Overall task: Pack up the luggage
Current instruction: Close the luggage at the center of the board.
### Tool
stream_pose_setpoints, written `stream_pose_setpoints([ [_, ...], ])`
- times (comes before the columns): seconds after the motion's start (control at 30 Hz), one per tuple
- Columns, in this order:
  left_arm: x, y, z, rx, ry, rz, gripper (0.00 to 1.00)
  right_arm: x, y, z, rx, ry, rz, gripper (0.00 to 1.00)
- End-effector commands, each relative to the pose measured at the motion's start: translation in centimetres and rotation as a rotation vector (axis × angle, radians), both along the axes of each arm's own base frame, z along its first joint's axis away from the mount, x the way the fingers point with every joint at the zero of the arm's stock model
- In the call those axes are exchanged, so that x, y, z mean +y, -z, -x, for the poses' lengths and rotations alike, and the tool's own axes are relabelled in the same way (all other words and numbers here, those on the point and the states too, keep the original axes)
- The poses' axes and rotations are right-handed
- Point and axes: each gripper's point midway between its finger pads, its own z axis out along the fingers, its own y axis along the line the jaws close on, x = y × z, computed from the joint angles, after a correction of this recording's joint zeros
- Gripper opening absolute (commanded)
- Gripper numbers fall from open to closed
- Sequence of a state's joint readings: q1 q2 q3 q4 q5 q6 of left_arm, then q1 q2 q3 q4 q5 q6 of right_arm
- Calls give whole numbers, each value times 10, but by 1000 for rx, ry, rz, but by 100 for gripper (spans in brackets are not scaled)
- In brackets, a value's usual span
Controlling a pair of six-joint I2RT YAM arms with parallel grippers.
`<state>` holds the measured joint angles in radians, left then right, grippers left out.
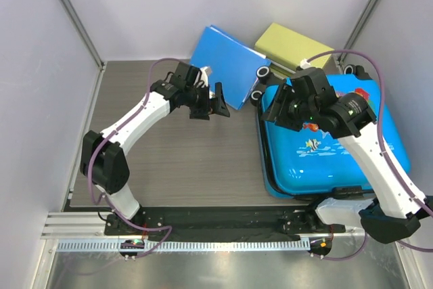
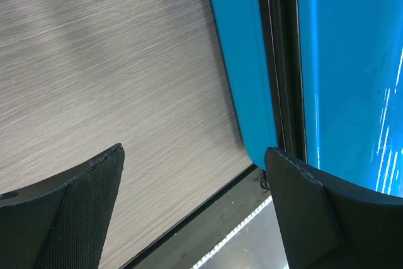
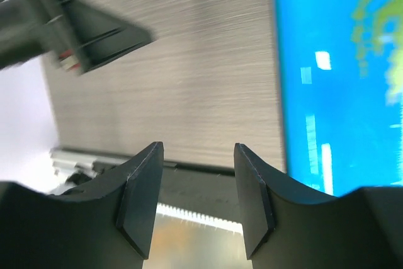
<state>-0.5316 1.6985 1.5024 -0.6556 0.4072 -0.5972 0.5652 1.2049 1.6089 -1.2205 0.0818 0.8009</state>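
Note:
The luggage (image 1: 331, 147) lies flat and closed on the right side of the table, bright blue with fish prints and black wheels (image 1: 263, 72) at its far end. My left gripper (image 1: 211, 107) hovers open over the bare wood to its left, with nothing between the fingers. In the left wrist view the gripper (image 2: 192, 181) frames the table, and the luggage's side (image 2: 346, 61) with its dark seam runs along the right. My right gripper (image 1: 270, 109) hangs at the luggage's far left corner, jaws partly apart and empty. In the right wrist view the gripper (image 3: 196, 181) sits left of the luggage lid (image 3: 334, 80).
A flat blue folder (image 1: 226, 59) leans at the back, just behind the left gripper. A yellow-green box (image 1: 291, 45) stands behind the luggage. Grey walls close the sides and back. The wooden table (image 1: 183, 160) ends at a black strip and metal rail (image 1: 183, 245) in front.

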Motion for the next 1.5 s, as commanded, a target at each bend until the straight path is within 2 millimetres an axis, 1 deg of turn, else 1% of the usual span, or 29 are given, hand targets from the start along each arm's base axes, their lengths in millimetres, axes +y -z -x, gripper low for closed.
stream_pose_setpoints([
  [0.0, -7, -27, -6, -71, 24, 27, 93, 21, -40, 10, -45, -67, -47, 54],
  [0.03, -8, -28, -7, -71, 24, 29, 93, 25, -40, 4, -41, -72, -34, 54],
  [0.07, -9, -29, -8, -74, 25, 32, 93, 25, -52, 1, -74, -70, -41, 54],
  [0.1, -10, -28, -9, -70, 22, 33, 93, 23, -54, -3, -92, -72, -21, 54],
  [0.2, -12, -29, -10, -71, 23, 36, 93, 6, -64, -23, -176, -1, 73, 54],
  [0.23, -11, -30, -11, -74, 16, 34, 93, -9, -68, -33, -220, 68, 135, 54],
  [0.33, -10, -30, -15, -84, 3, 26, 93, -34, -83, -49, -314, 150, 251, 58],
  [0.37, -11, -29, -16, -82, 3, 26, 93, -51, -91, -58, -361, 229, 322, 60],
  [0.43, -11, -30, -16, -75, 0, 22, 92, -67, -99, -65, -403, 258, 422, 68],
  [0.47, -11, -29, -17, -73, -3, 17, 93, -85, -103, -76, -418, 318, 458, 72],
  [0.53, -9, -24, -19, -63, -12, -3, 92, -102, -93, -97, -375, 311, 479, 82],
  [0.57, -7, -21, -21, -72, -20, -24, 92, -118, -84, -115, -343, 321, 415, 88],
  [0.6, -6, -19, -22, -72, -22, -37, 92, -126, -72, -129, -308, 320, 389, 89],
  [0.63, -4, -18, -21, -72, -25, -51, 92, -133, -67, -139, -300, 329, 377, 91],
  [0.7, 0, -18, -23, -89, -40, -84, 93, -151, -68, -162, -321, 374, 401, 95],
  [0.77, 2, -20, -23, -103, -52, -108, 93, -163, -84, -174, -394, 399, 469, 100],
  [0.83, 5, -21, -25, -131, -79, -139, 95, -191, -92, -174, -420, 503, 488, 100],
  [0.87, 6, -22, -25, -137, -85, -142, 95, -207, -91, -176, -413, 575, 438, 100],
  [0.9, 7, -22, -25, -135, -97, -141, 95, -252, -85, -171, -378, 672, 400, 100],
  [1.0, 5, -24, -25, -142, -109, -126, 95, -300, -57, -157, -291, 778, 319, 100],
  [1.03, 4, -23, -24, -147, -107, -129, 95, -325, -46, -146, -251, 829, 334, 100],
  [1.1, 2, -15, -23, -133, -96, -143, 95, -345, -38, -132, -218, 867, 356, 100],
  [1.13, 2, -10, -22, -115, -87, -149, 95, -362, -34, -121, -204, 904, 350, 100],
  [1.17, 0, 2, -23, -88, -79, -164, 95, -366, -25, -114, -181, 915, 338, 100],
  [1.23, -5, 15, -18, -39, -46, -157, 95, -378, -11, -102, -142, 939, 314, 100],
  [1.27, -8, 29, -18, -3, -35, -161, 94, -378, -9, -99, -138, 937, 314, 100],
  [1.33, -11, 41, -17, 30, -19, -154, 94, -379, 4, -93, -104, 937, 319, 100],
  [1.43, -10, 61, -22, 67, -14, -157, 94, -382, 12, -80, -78, 970, 337, 100],
  [1.47, -11, 66, -24, 75, -13, -150, 94, -384, 23, -73, -46, 984, 345, 100],
])
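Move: The luggage's lid, already folded over, has its middle roughly 17 cm to the right hand's right, about 1 cm back and 12 cm below. The far-right wheel is some 25 cm right and 18 cm ahead; the leaning blue folder is about 15 cm left and 19 cm ahead; the yellow box is 6 cm right and 27 cm ahead. From the left hand, the lid's middle lies about 36 cm right, 10 cm back and nearly level. Over the luggage's lid to its right edge, the right hand swings nearly 40 cm right. It first climbs about 7 cm and reaches forward, then draws partly back and sinks to slightly below its starting height, ending some 9 cm farther forward. Its wrist turns about 55 degrees clockwise and its empty fingers spread fully. The still-open left hand lifts slightly, then dips to end about 5 cm lower beside the luggage. ##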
